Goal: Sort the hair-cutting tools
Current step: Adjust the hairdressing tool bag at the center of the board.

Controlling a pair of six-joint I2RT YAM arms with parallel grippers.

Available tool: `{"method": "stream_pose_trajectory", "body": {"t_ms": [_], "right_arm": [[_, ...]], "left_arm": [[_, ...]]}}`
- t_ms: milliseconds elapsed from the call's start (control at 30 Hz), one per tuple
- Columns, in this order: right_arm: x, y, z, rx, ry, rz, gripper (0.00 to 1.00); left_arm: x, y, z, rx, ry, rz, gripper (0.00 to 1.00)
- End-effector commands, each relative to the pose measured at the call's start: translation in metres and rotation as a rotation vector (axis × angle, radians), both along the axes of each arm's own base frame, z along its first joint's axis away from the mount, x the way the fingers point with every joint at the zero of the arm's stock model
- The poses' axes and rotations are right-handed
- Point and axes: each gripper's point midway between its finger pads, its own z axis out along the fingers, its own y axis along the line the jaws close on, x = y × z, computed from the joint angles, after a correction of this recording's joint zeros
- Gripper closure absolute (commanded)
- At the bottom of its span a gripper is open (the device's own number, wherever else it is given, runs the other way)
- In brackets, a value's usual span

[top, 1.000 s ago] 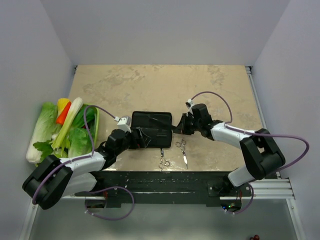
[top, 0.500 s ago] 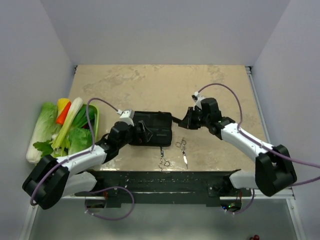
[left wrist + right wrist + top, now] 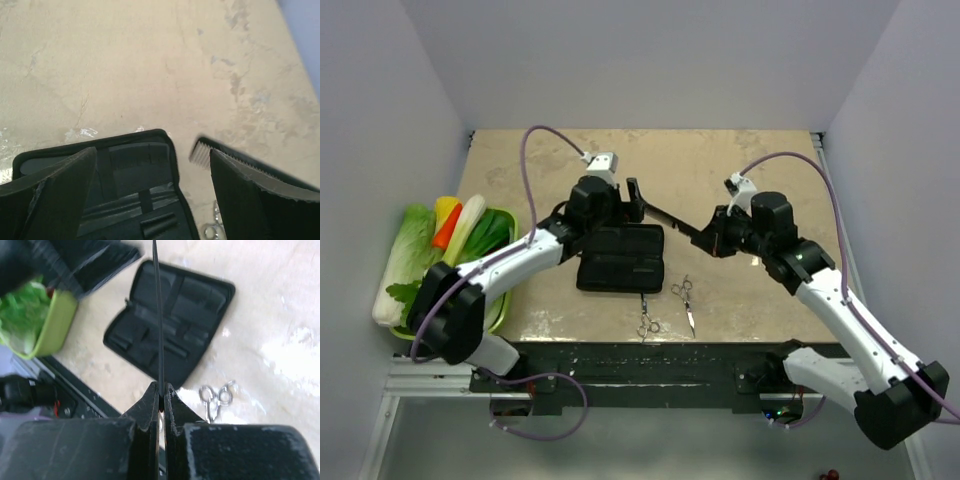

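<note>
My right gripper (image 3: pixel 713 238) (image 3: pixel 160 387) is shut on one end of a slim black comb (image 3: pixel 672 218) (image 3: pixel 159 315), held in the air above the table right of the case. The comb's toothed free end (image 3: pixel 204 152) points toward my left gripper (image 3: pixel 622 203) (image 3: pixel 152 152), which hangs open over the far edge of the open black case (image 3: pixel 620 260) (image 3: pixel 125 200) (image 3: pixel 170 320). A toothed, comb-like shape (image 3: pixel 142 156) sits in the case's top pocket. Two silver scissors (image 3: pixel 648 323) (image 3: pixel 684 300) lie on the table near the front edge; one (image 3: pixel 216 397) shows below the held comb.
A green tray (image 3: pixel 503 300) (image 3: pixel 52 327) with lettuce, a carrot (image 3: pixel 446 228) and a leek stands at the left edge. The black rail (image 3: pixel 650 360) of the arm bases runs along the front. Bare beige tabletop (image 3: pixel 720 170) stretches behind the case.
The right gripper has pulled back to the right and up from the case's right edge with the comb in it. The left gripper has swung from the case's left side to its far edge.
</note>
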Motion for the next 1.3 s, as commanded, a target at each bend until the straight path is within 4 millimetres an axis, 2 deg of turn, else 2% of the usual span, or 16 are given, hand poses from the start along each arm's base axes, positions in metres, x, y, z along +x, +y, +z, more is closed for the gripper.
{"method": "stream_pose_trajectory", "body": {"t_ms": [0,33,67,100,167,200,233,267,400,533,600,800,833,900,1100,1267], "right_arm": [[-0.042,-0.014,-0.017,-0.084,0.063,0.071,1.0],[-0.052,-0.017,-0.018,-0.086,0.074,0.076,1.0],[-0.057,-0.019,-0.017,-0.084,0.072,0.08,1.0],[-0.062,-0.02,-0.02,-0.085,0.078,0.084,1.0],[-0.072,-0.025,-0.018,-0.088,0.079,0.085,1.0],[-0.075,-0.027,-0.018,-0.089,0.08,0.082,1.0],[-0.079,-0.028,-0.017,-0.087,0.081,0.087,1.0],[-0.082,-0.029,-0.013,-0.078,0.07,0.085,1.0],[-0.091,-0.031,-0.009,-0.076,0.064,0.101,1.0],[-0.106,-0.029,-0.013,-0.071,0.096,0.159,1.0],[-0.115,-0.031,-0.023,-0.088,0.143,0.183,1.0],[-0.145,-0.022,-0.042,-0.041,0.24,0.283,1.0],[-0.146,-0.024,-0.046,-0.053,0.25,0.276,1.0],[-0.151,-0.024,-0.056,-0.062,0.285,0.277,1.0],[-0.151,-0.023,-0.07,-0.104,0.328,0.258,1.0],[-0.137,-0.02,-0.073,-0.128,0.333,0.208,1.0]], "left_arm": [[0.035,-0.011,-0.018,0.132,0.002,-0.02,0.0],[0.045,-0.017,-0.01,0.132,-0.01,-0.028,0.0],[0.05,-0.02,-0.015,0.154,-0.012,-0.044,0.0],[0.057,-0.023,-0.031,0.175,0.01,-0.054,0.0],[0.068,-0.027,-0.037,0.187,0.011,-0.074,0.0],[0.072,-0.028,-0.055,0.207,0.04,-0.08,0.01],[0.076,-0.032,-0.059,0.205,0.046,-0.095,0.01],[0.08,-0.029,-0.066,0.219,0.053,-0.099,0.01],[0.091,-0.016,-0.122,0.282,0.144,-0.084,0.0],[0.092,0.01,-0.158,0.311,0.212,-0.037,0.01],[0.09,0.016,-0.164,0.312,0.232,-0.023,0.01],[0.07,0.035,-0.171,0.333,0.296,0.039,0.01],[0.059,0.042,-0.179,0.353,0.335,0.048,0.01],[0.05,0.047,-0.177,0.342,0.351,0.067,0.01],[0.011,0.064,-0.187,0.316,0.411,0.097,0.01],[-0.009,0.075,-0.19,0.302,0.433,0.126,0.01]]}}
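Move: The open black tool bag lies under the empty left hand, its middle some 5 cm back, 3 cm to the left and 17 cm below; from the right hand, gripping the comb, it is about 9 cm ahead, 26 cm left and 21 cm below. On the table below the right hand, the larger scissors lie some 4 cm back and 6 cm left, and the smaller scissors about 9 cm back and 18 cm left. The left hand, fingers staying wide open, reaches about 9 cm forward over the bag's far rim while sinking some 16 cm and tipping its fingers down, then stays low and pulls back about 6 cm and to the left, its fingertips now on the rim's left part and dragging it towards the robot. Meanwhile the right hand keeps its grip on the comb and draws it back about 15 cm, away from the left hand, then also sinks some 7 cm and turns counter-clockwise, bringing the comb over the smaller scissors by the bag's near right corner. ##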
